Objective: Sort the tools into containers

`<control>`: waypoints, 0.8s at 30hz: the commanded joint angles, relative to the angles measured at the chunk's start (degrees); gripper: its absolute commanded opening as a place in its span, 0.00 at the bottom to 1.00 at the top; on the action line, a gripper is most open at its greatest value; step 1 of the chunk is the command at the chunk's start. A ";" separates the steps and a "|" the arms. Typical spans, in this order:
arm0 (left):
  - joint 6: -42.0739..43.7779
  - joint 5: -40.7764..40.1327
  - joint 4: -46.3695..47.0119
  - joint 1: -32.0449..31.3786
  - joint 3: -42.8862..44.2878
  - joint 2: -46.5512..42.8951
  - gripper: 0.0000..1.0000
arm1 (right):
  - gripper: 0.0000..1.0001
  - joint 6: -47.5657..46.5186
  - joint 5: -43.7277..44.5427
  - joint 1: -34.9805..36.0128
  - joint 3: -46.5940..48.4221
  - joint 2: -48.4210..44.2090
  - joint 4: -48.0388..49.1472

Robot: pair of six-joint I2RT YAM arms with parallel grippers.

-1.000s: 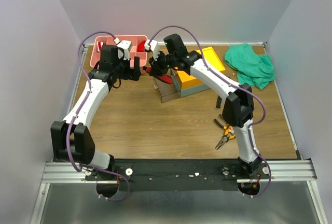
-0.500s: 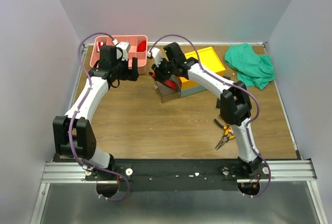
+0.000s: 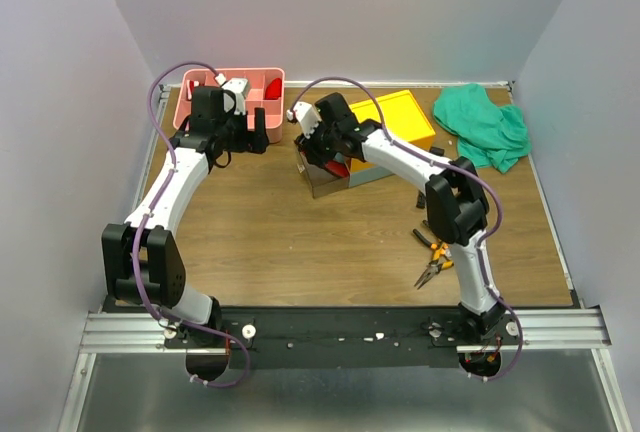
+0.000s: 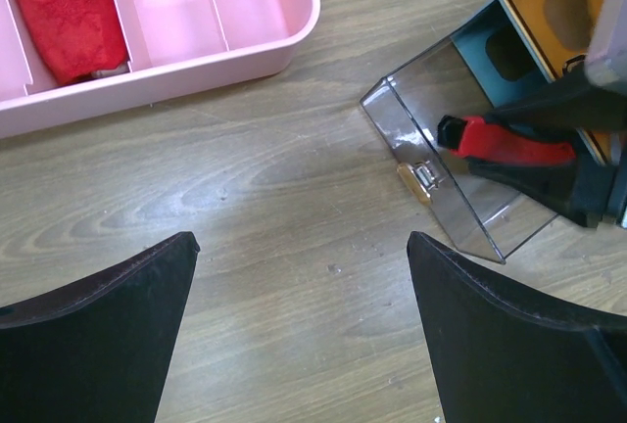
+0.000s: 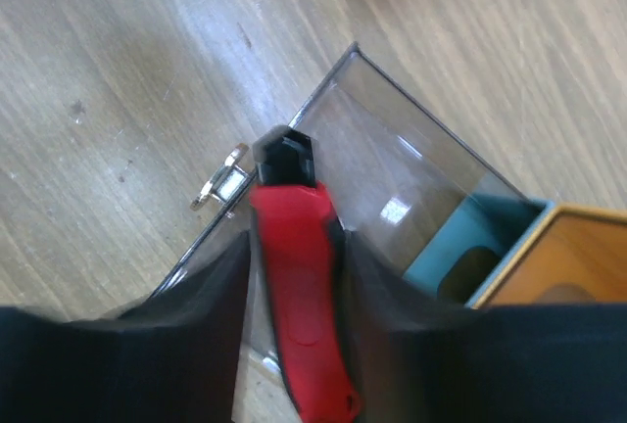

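Observation:
The red-and-black cutter (image 5: pixel 294 276) stands between my right gripper's (image 5: pixel 297 247) fingers, over the toolbox's clear lid (image 5: pixel 392 178). A thin gap shows on its left side, so the jaws look loosened and open. From above, the right gripper (image 3: pixel 322 152) hovers at the near-left corner of the yellow toolbox (image 3: pixel 400 117), with the cutter (image 3: pixel 337 164) under it. My left gripper (image 4: pixel 302 237) is wide open and empty over bare wood, just in front of the pink tray (image 4: pixel 196 61). Orange-and-black pliers (image 3: pixel 432 257) lie beside the right arm.
A red cloth-like item (image 4: pixel 64 7) fills one compartment of the pink tray (image 3: pixel 200 112). The green cloth (image 3: pixel 485 124) is bunched at the back right. A small dark item (image 3: pixel 421 197) lies right of the toolbox. The left gripper (image 3: pixel 255 132) sits close to the right one.
My right arm has swung its gripper and the cutter right and down onto the toolbox's clear lid. The left arm pulled back slightly, then stayed still.

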 commanded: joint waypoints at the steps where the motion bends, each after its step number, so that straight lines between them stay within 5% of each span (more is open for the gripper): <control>1: -1.27 2.49 1.80 0.22 -0.16 -1.21 0.99 | 0.61 1.33 2.46 -0.09 0.76 -5.06 -0.03; 8: -3.64 5.04 3.03 0.83 1.07 -1.12 0.99 | 0.72 1.77 0.01 0.79 -1.07 -14.72 -2.74; 15: -3.82 7.86 3.82 1.45 2.04 -1.38 0.99 | 0.72 -12.71 -4.84 -0.35 -27.06 -33.60 -9.07; 24: -4.52 7.59 4.35 1.53 -0.24 -1.56 0.99 | 0.71 -15.27 3.60 -6.94 -59.51 -52.96 -10.48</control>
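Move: The red knife lies in the open drawer between the right hand's parting fingers, its middle about 2 cm below and level both ways. From that hand, the orange pliers are roughly 20 cm back and 27 cm right, some 6 cm lower; the yellow-lidded box is about 7 cm ahead and 14 cm right, the hammer 2 cm back and 25 cm right. From the left hand, the knife lies about 1 cm ahead, 20 cm right, 13 cm below. Right fingers open off the knife, rise 13 cm, then sweep 18 cm right and back, descending towards the pliers. ##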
